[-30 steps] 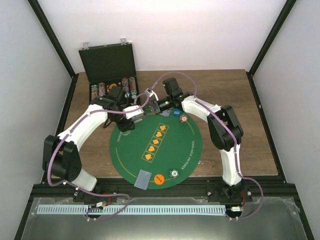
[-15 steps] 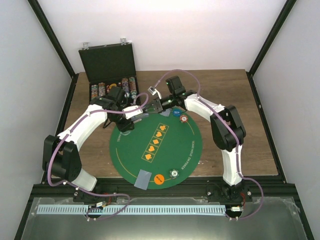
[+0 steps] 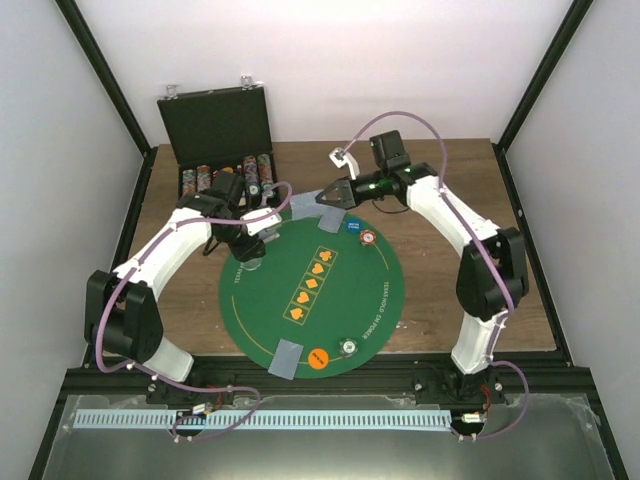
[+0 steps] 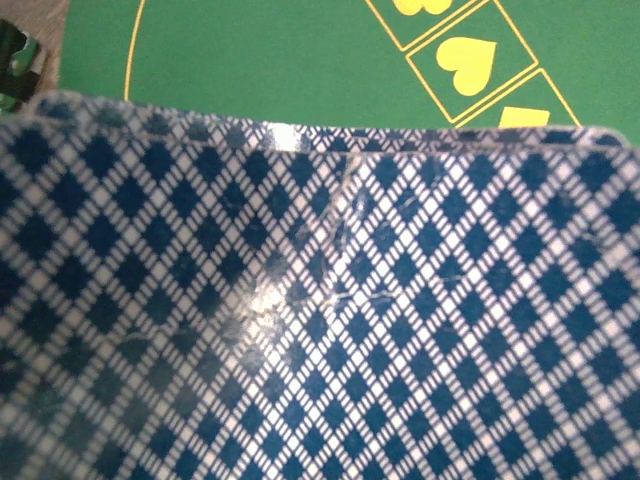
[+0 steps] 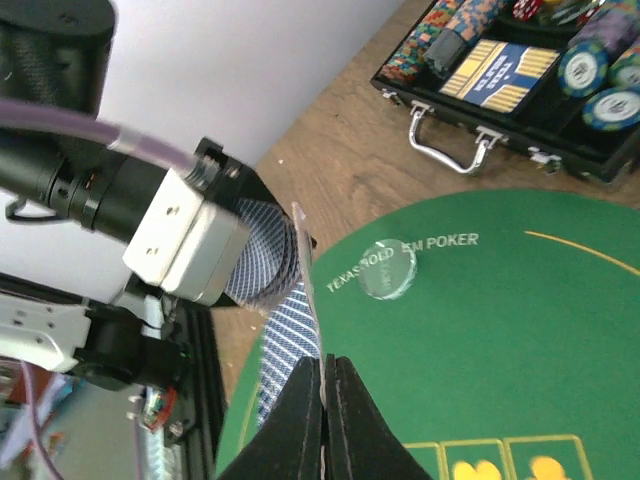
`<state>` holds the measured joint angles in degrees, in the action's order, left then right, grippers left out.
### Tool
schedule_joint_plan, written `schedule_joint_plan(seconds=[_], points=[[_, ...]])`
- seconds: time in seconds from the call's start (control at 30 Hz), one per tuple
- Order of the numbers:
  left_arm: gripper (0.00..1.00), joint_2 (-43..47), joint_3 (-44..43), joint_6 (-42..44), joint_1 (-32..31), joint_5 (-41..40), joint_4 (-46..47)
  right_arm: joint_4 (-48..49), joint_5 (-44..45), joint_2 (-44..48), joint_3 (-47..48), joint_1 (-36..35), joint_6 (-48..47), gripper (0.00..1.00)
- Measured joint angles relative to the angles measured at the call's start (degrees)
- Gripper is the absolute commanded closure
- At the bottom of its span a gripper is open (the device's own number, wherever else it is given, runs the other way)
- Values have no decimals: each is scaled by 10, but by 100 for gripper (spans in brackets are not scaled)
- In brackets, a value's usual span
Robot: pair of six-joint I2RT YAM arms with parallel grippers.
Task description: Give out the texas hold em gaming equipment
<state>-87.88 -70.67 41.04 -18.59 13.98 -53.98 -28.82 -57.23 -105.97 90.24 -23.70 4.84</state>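
My left gripper (image 3: pixel 252 228) holds a deck of blue-backed playing cards (image 4: pixel 320 300) over the mat's far left edge. The deck fills the left wrist view and hides the fingers. My right gripper (image 5: pixel 325 365) is shut on a single card (image 5: pixel 308 270), seen edge-on, just right of the deck (image 5: pixel 262 255). A clear disc (image 5: pixel 387 270) lies on the mat's lettering. Near the front edge lie a card (image 3: pixel 287 357), an orange disc (image 3: pixel 318 359) and a silvery disc (image 3: pixel 349 346). At the far side are a blue disc (image 3: pixel 352 226), a red-and-white disc (image 3: pixel 368 238) and another card (image 3: pixel 328 222).
The round green felt mat (image 3: pixel 340 290) covers the middle of the wooden table. A black hinged case (image 3: pixel 215 125) stands open at the back left with rows of chips (image 3: pixel 225 178) and a boxed deck inside. Black frame posts run along both sides.
My right gripper has shut on one card and drawn back to the right, away from the deck. The left arm has barely moved.
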Motion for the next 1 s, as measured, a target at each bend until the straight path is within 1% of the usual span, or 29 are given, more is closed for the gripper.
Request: schedule_joint_plan(seconds=[0.1,0.2,0.27,0.33,0.47,0.53,0.6,0.7,1.0], points=[[49,0,0,-5,4,-5,3,-40,28,46,-12,3,-58,99],[49,3,3,-10,10,-11,6,-81,39,98,-48,-10,-132,99],[49,4,3,-14,13,-15,7,-106,53,122,-75,-39,-181,99],[49,5,3,-17,14,-19,8,-127,68,130,-100,-94,-228,99],[49,5,3,-20,15,-24,8,-142,76,98,-139,-229,-279,99],[49,6,3,-20,15,-24,8,-143,79,73,-152,-279,-287,99],[49,6,3,-21,15,-25,8,-143,84,44,-155,-311,-292,99],[50,6,3,-20,15,-27,8,-136,90,9,-158,-333,-296,99],[49,6,3,-20,15,-29,8,-149,124,-49,-169,-351,-347,99]])
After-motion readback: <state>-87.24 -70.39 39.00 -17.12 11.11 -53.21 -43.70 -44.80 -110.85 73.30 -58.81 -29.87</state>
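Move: The right hand, holding a playing card, is headed for the card lying at the mat's near edge: about 32 cm back, 10 cm to its left and 22 cm below. The orange button lies some 8 cm right of that card, level with it; the chip stack is about 15 cm right and 3 cm farther out. From the left hand, which holds the deck, that card is about 26 cm back, 4 cm right and 12 cm below. Right hand sweeps its pinched card back some 28 cm and down 18 towards the near card, turning counter-clockwise. ##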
